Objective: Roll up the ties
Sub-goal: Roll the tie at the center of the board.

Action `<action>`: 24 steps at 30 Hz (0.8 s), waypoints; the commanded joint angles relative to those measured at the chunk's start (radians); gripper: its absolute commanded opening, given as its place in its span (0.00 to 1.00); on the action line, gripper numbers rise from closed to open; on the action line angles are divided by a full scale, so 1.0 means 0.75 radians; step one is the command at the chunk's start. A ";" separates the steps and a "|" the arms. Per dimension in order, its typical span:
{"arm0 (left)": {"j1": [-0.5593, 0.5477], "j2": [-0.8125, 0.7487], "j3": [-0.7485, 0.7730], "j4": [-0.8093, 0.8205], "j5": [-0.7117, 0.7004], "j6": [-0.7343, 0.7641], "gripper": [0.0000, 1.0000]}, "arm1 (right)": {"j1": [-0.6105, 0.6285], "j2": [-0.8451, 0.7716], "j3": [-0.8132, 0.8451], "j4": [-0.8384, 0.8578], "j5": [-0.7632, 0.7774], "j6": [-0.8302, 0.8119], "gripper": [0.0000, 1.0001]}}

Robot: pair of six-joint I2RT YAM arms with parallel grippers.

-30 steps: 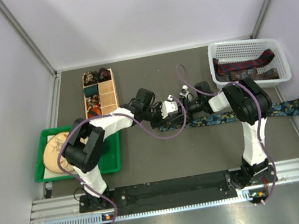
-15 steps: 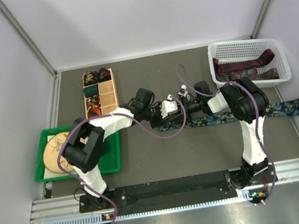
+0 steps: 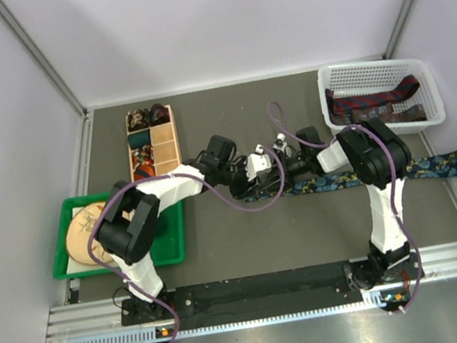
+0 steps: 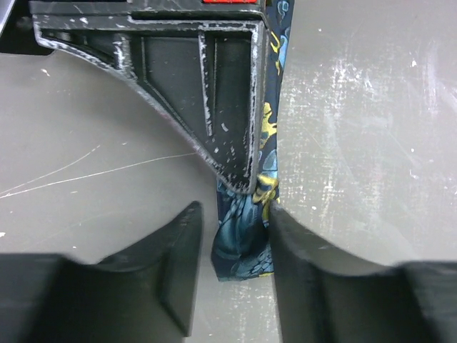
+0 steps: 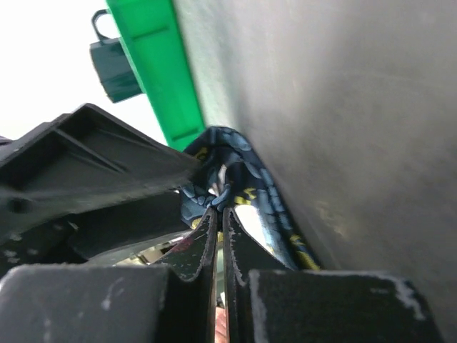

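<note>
A dark blue floral tie [image 3: 402, 170] lies stretched across the table towards the right edge. Its left end is folded up where the two grippers meet. In the left wrist view that folded end [image 4: 243, 243] hangs between my left gripper's [image 4: 234, 211] open jaws, touching the right finger, with a gap at the left finger. My right gripper [image 5: 220, 209] is shut, its tips pinching the tie's fold [image 5: 235, 161]. From above, the left gripper [image 3: 265, 174] and right gripper [image 3: 280, 170] sit tip to tip at mid-table.
A white basket [image 3: 378, 69] at the back right holds dark red patterned ties [image 3: 374, 99]. A wooden divided box [image 3: 166, 151] at the back left holds small coils. A green tray [image 3: 173, 232] lies at the left, beside the left arm.
My left gripper's jaws have opened off the tie's end. My right gripper's jaws have shut on the fold. Both arms have hardly moved.
</note>
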 commanded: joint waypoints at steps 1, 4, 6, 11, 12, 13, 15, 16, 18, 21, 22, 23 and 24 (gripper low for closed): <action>0.025 -0.091 -0.021 -0.024 0.016 0.028 0.52 | -0.002 -0.105 0.055 -0.230 0.070 -0.223 0.00; 0.064 -0.117 -0.025 -0.102 0.031 0.075 0.65 | -0.019 -0.150 0.069 -0.334 0.115 -0.313 0.00; 0.074 -0.126 -0.027 -0.121 0.033 0.108 0.66 | -0.027 -0.170 0.081 -0.386 0.140 -0.374 0.00; 0.056 -0.097 -0.009 -0.129 0.059 0.123 0.68 | -0.027 -0.221 0.108 -0.520 0.228 -0.491 0.00; 0.048 -0.075 0.001 -0.129 0.055 0.110 0.69 | -0.025 -0.223 0.112 -0.543 0.242 -0.505 0.00; 0.038 -0.060 0.026 -0.129 0.047 0.104 0.69 | -0.025 -0.223 0.116 -0.556 0.250 -0.517 0.00; 0.005 -0.019 0.048 -0.133 0.033 0.090 0.70 | -0.025 -0.228 0.126 -0.607 0.267 -0.552 0.00; -0.005 -0.003 0.075 -0.131 0.016 0.084 0.70 | -0.027 -0.230 0.124 -0.615 0.277 -0.562 0.00; -0.038 0.044 0.118 -0.145 -0.014 0.069 0.72 | -0.025 -0.236 0.126 -0.650 0.285 -0.593 0.00; -0.065 0.091 0.146 -0.125 -0.063 0.049 0.72 | -0.025 -0.248 0.122 -0.682 0.310 -0.632 0.00; -0.071 0.101 0.153 -0.125 -0.072 0.049 0.71 | -0.027 -0.248 0.120 -0.686 0.322 -0.640 0.00; -0.079 0.110 0.157 -0.127 -0.080 0.049 0.70 | -0.027 -0.248 0.118 -0.687 0.326 -0.646 0.00; -0.083 0.128 0.171 -0.125 -0.104 0.049 0.67 | -0.027 -0.248 0.118 -0.687 0.322 -0.646 0.00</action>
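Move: The right hand's shut fingertips already pinch the tie; the tie's near end lies about 4 cm to their left and 2 cm below, the flat strip running off to the right. From the left hand, that end is about 2 cm to its left and 3 cm lower, between its partly open fingers. The wooden organizer stands some 25 cm left and 15 cm ahead of the left hand, the white basket roughly 32 cm right and 18 cm ahead of the right hand. Rightward along the strip, the right hand draws back about 3 cm with its shut fingertips still pinching the tie, tipping them some 15 degrees downward and sinking late on. The left hand opens wider, backs off nearly 3 cm to the left, then returns about 4 cm to the right while sinking, its spread fingers straddling the tie's end. ##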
